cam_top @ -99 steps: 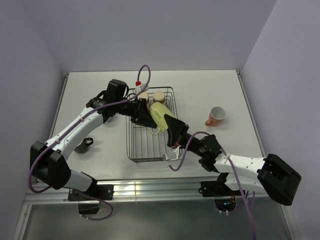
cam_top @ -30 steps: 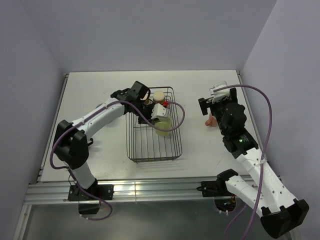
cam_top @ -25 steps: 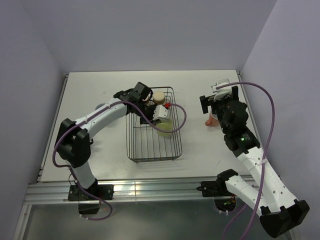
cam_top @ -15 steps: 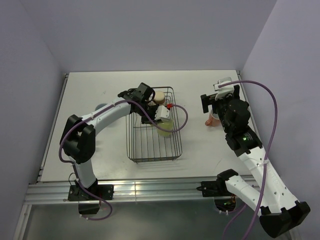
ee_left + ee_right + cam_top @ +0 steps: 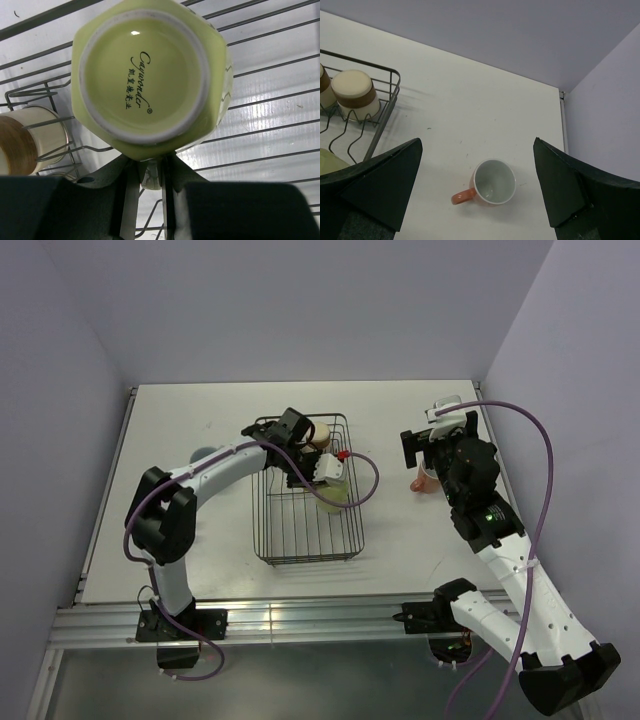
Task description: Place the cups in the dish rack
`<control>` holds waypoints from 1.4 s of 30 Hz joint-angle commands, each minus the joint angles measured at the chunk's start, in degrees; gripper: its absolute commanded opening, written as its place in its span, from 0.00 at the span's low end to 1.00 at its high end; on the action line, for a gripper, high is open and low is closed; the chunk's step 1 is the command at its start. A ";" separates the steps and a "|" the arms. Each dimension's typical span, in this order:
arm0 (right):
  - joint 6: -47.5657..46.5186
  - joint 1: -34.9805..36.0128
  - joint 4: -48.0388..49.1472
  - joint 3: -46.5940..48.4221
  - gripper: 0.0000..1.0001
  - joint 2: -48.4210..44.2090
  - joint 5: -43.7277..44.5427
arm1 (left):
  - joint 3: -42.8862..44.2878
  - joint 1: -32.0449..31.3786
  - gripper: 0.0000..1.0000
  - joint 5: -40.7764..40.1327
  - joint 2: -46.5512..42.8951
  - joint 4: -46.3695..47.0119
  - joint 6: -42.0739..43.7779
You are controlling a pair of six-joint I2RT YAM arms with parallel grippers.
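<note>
My left gripper (image 5: 150,167) is shut on the handle of a pale yellow mug (image 5: 147,75). It holds the mug upside down over the floor of the black wire dish rack (image 5: 290,540). In the top view the mug (image 5: 332,496) hangs by the rack's right side. Two tan tumblers (image 5: 356,93) stand inverted in the rack's far end. A salmon-pink mug (image 5: 493,182) stands upright on the table, handle to the left. My right gripper (image 5: 477,150) hovers open above it, fingers wide on either side.
A pale blue-grey cup (image 5: 204,453) peeks out from behind the left arm on the table left of the rack. The right wall (image 5: 600,125) meets the table close to the pink mug. The left arm's purple cable (image 5: 365,480) loops over the rack's right rim.
The left arm has eased the yellow mug down into the rack. The right gripper has opened and moved across to over the pink mug.
</note>
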 commanded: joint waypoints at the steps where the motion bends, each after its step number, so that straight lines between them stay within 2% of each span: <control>1: 0.41 -0.41 0.60 2.19 1.00 -0.27 -0.49 | 1.65 -0.76 0.02 2.01 -0.83 4.54 1.75; 8: 0.50 -0.41 0.42 2.19 1.00 -0.19 -0.93 | 0.68 -0.85 0.07 1.57 -0.39 5.95 1.66; 21: 0.50 -0.41 0.51 1.93 1.00 0.08 -1.28 | -1.69 -0.94 0.11 0.69 -0.04 8.68 1.92; 24: 0.59 -0.41 0.51 1.75 1.00 0.08 -1.46 | -2.13 -0.94 0.16 0.08 -0.04 9.12 2.19; 28: 0.50 -0.41 0.59 1.66 1.00 0.08 -1.72 | -2.92 -1.02 0.33 -0.54 -0.31 9.82 2.36; 34: 0.67 -0.41 0.68 1.66 1.00 0.25 -2.08 | -3.36 -0.94 0.45 -1.42 -0.48 10.78 2.10; 42: 0.94 -0.41 0.24 1.57 1.00 0.08 -2.78 | -2.75 -1.03 0.48 -0.54 -3.11 9.21 1.75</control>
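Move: The left hand already grips the upside-down green cup by its handle, with the body about 5 cm to its right. The spot for it on the rack floor is some 5 cm right of the hand and 5 cm below, practically level fore and aft. An inverted white-brown cup stands about 12 cm ahead and 2 cm right, another 11 cm ahead and 4 cm left. From the idle right hand the spot is roughly 22 cm left, level fore and aft, 26 cm below. Keeping its pinch on the handle, the left hand lowers the inverted green cup about 1.5 cm onto the rack floor. The fingers then part to nearly half open and let go of the handle, which stays between them, as the hand edges a total of about 1 cm forward and 1 cm right, its fingertips tipping up slightly. ##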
